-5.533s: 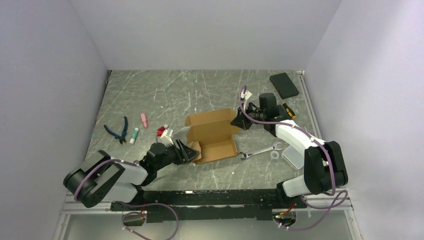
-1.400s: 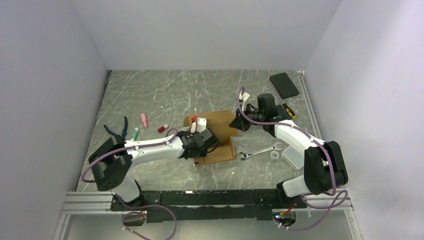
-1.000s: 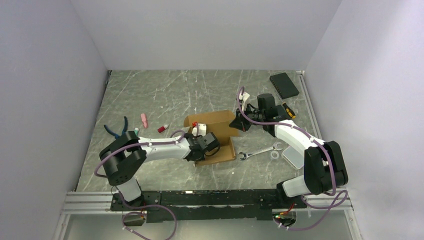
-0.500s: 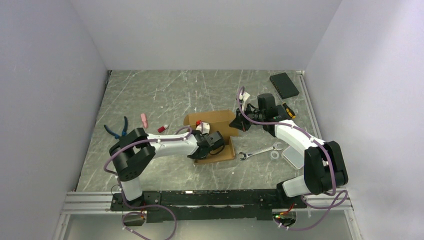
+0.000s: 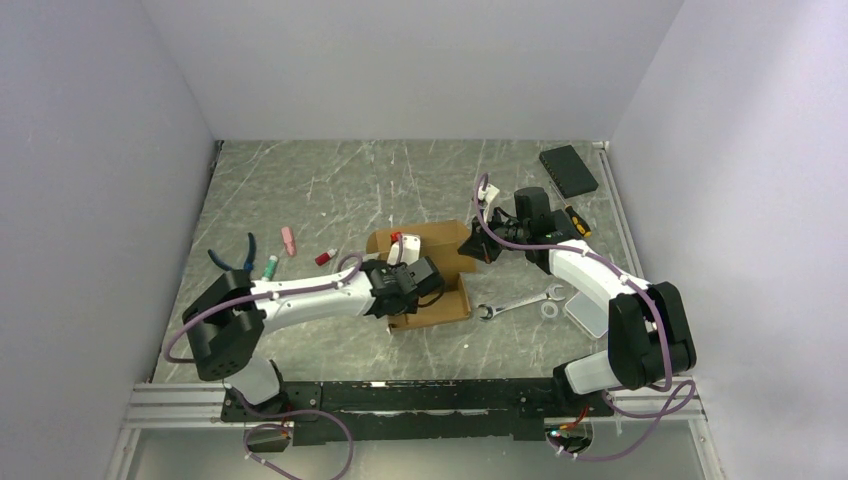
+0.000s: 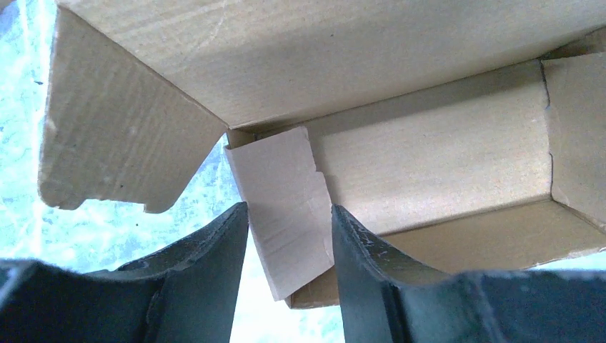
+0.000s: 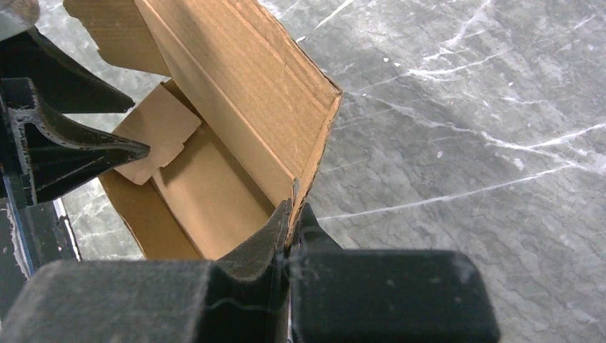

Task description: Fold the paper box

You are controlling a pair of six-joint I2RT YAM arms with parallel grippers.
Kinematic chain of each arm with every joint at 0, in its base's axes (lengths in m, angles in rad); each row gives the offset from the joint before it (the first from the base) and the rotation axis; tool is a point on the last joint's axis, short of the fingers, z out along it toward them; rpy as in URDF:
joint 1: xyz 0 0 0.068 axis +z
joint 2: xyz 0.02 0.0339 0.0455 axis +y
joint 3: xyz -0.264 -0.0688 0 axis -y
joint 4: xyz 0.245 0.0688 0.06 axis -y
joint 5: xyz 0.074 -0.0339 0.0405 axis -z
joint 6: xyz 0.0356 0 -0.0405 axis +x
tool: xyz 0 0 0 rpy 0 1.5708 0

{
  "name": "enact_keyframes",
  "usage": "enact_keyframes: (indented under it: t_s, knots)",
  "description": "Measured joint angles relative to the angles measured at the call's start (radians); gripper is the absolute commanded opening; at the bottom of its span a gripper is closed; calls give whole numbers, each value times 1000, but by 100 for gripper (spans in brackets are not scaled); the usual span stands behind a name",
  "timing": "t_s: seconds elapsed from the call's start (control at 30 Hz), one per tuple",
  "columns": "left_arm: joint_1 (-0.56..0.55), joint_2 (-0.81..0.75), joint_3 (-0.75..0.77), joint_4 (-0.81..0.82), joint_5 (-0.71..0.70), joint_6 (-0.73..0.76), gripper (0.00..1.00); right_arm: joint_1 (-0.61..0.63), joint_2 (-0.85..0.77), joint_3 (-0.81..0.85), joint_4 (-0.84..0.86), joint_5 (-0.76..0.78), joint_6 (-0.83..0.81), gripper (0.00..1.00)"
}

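The paper box is a half-formed brown cardboard tray in the middle of the table, its tall back panel standing up. My left gripper is at the box's left end. In the left wrist view its jaws stand apart on either side of a small end flap, not pressing it. My right gripper is at the box's right end. In the right wrist view it is shut on the thin edge of the box's raised back panel. The tray's inside holds nothing.
Pliers, a pink piece, a green-and-white marker and a small red piece lie to the left. A wrench, a ring and a clear case lie right. A black pad sits at the back right.
The left arm turned its gripper while staying over the box's left end. In the last half second it drew back a little and its jaws widened around the flap. The right arm has stayed put.
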Motion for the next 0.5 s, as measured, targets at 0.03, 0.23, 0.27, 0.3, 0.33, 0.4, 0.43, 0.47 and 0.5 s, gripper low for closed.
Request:
enact_keyframes:
  t_s: [0.03,0.23,0.27,0.3,0.33,0.4,0.43,0.47,0.5]
  knots:
    - [-1,-11,-6,6,0,3,52,0,0,0,0,0,0,0]
    - [-1,11,-23,3,15,-1,55,0,0,0,0,0,0,0]
    - [-1,27,-23,3,20,-3,55,0,0,0,0,0,0,0]
    - [-1,44,-24,4,25,-5,55,0,0,0,0,0,0,0]
    - [-1,61,-27,6,29,-6,54,0,0,0,0,0,0,0]
    - [2,87,-37,8,37,-8,51,0,0,0,0,0,0,0]
    - [4,95,-42,10,41,-9,47,0,0,0,0,0,0,0]
    - [7,102,-48,14,46,-9,38,0,0,0,0,0,0,0]
    - [11,108,-53,19,50,-12,29,0,0,0,0,0,0,0]
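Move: The left hand, half open, is over the box tray's left end: the end flap's middle is about 6 cm below it, 1 cm back and 1 cm left. The tray floor's middle lies some 8 cm right, 2 cm back and 7 cm down; the raised lid stands about 8 cm ahead and 6 cm right, at hand height. From the right hand, shut on the lid's edge, the end flap is roughly 10 cm back, 15 cm left and 9 cm lower. The left hand hangs level for an instant, then drops about 5 cm onto the tray's left end, easing some 1.5 cm back and 1.5 cm left as the wrist tips slightly further down, its fingers staying half open so that one comes down outside the end wall and the other inside, its tip coming against the end flap's free edge. The right hand stays where it is, still pinching the lid's edge and holding the lid up clear of the left hand. ##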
